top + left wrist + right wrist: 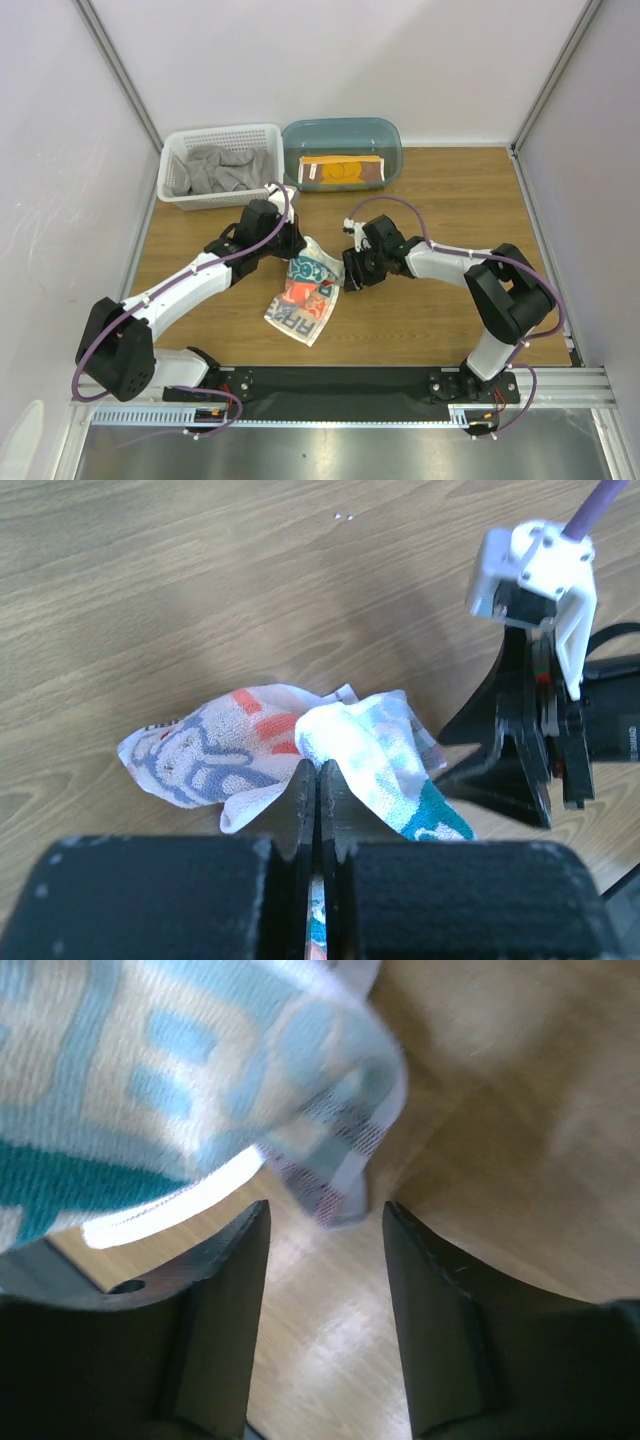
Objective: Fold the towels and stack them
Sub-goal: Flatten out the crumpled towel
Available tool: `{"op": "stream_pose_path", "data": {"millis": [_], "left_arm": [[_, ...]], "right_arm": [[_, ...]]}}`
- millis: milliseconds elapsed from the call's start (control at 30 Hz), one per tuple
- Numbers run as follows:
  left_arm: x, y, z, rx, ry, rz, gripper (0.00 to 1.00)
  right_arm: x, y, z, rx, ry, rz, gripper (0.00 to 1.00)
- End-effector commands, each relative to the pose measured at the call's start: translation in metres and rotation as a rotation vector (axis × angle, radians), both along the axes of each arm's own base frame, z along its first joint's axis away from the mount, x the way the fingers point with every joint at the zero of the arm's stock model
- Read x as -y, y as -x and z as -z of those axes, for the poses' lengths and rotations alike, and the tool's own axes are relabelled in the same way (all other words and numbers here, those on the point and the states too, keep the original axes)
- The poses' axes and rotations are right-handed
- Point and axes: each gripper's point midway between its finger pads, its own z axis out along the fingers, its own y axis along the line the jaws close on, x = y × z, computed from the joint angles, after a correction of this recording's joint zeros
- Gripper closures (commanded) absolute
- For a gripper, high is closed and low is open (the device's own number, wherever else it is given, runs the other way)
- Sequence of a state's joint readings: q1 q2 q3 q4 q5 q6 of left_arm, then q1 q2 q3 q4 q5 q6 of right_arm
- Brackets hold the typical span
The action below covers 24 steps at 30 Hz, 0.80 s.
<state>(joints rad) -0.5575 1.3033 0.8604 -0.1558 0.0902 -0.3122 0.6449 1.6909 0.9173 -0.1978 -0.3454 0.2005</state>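
Observation:
The white towel [305,292] with red, blue and teal letters lies crumpled at the table's middle, one end lifted. My left gripper [298,252] is shut on that raised fold; in the left wrist view the towel [215,748] bunches round the closed left gripper [318,780]. My right gripper [349,276] stands open beside the towel's right edge. In the right wrist view a corner of the towel [338,1182] hangs just ahead of the open right gripper [325,1218], unclamped. The grey towel [215,170] lies in the basket. The brown towel [343,170] lies folded in the tub.
A white lattice basket [222,133] stands at the back left, and a translucent teal tub [340,125] sits beside it. White walls and a metal frame close the table on three sides. Both arms' bases sit at the near edge.

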Motion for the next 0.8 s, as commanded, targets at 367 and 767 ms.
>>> {"op": "stream_pose_path", "data": {"millis": [367,767], "left_arm": [[-0.013,-0.001,-0.028,0.053,-0.053,-0.008,1.00],[-0.066,-0.009,-0.124,0.214,-0.307,-0.076,1.00]], "right_arm": [[-0.001,-0.060,-0.060,0.222,-0.016,0.105,1.00],[0.067,-0.089,-0.251,0.562,-0.051,0.228,1.00]]}}
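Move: The crumpled towel's loose corner lies almost between the open right fingers, about 2 cm ahead and 1 cm lower; the towel's lower printed end is some 10 cm left and 7 cm back, the green tray about 29 cm straight ahead. The left hand already holds the other corner up; from it the loose corner lies roughly 9 cm right, 5 cm back and 12 cm down, the white basket about 18 cm left and 19 cm ahead. Right fingers pinch the loose corner, then lift it some 20 cm and forward; left rises 8 cm, still holding. ##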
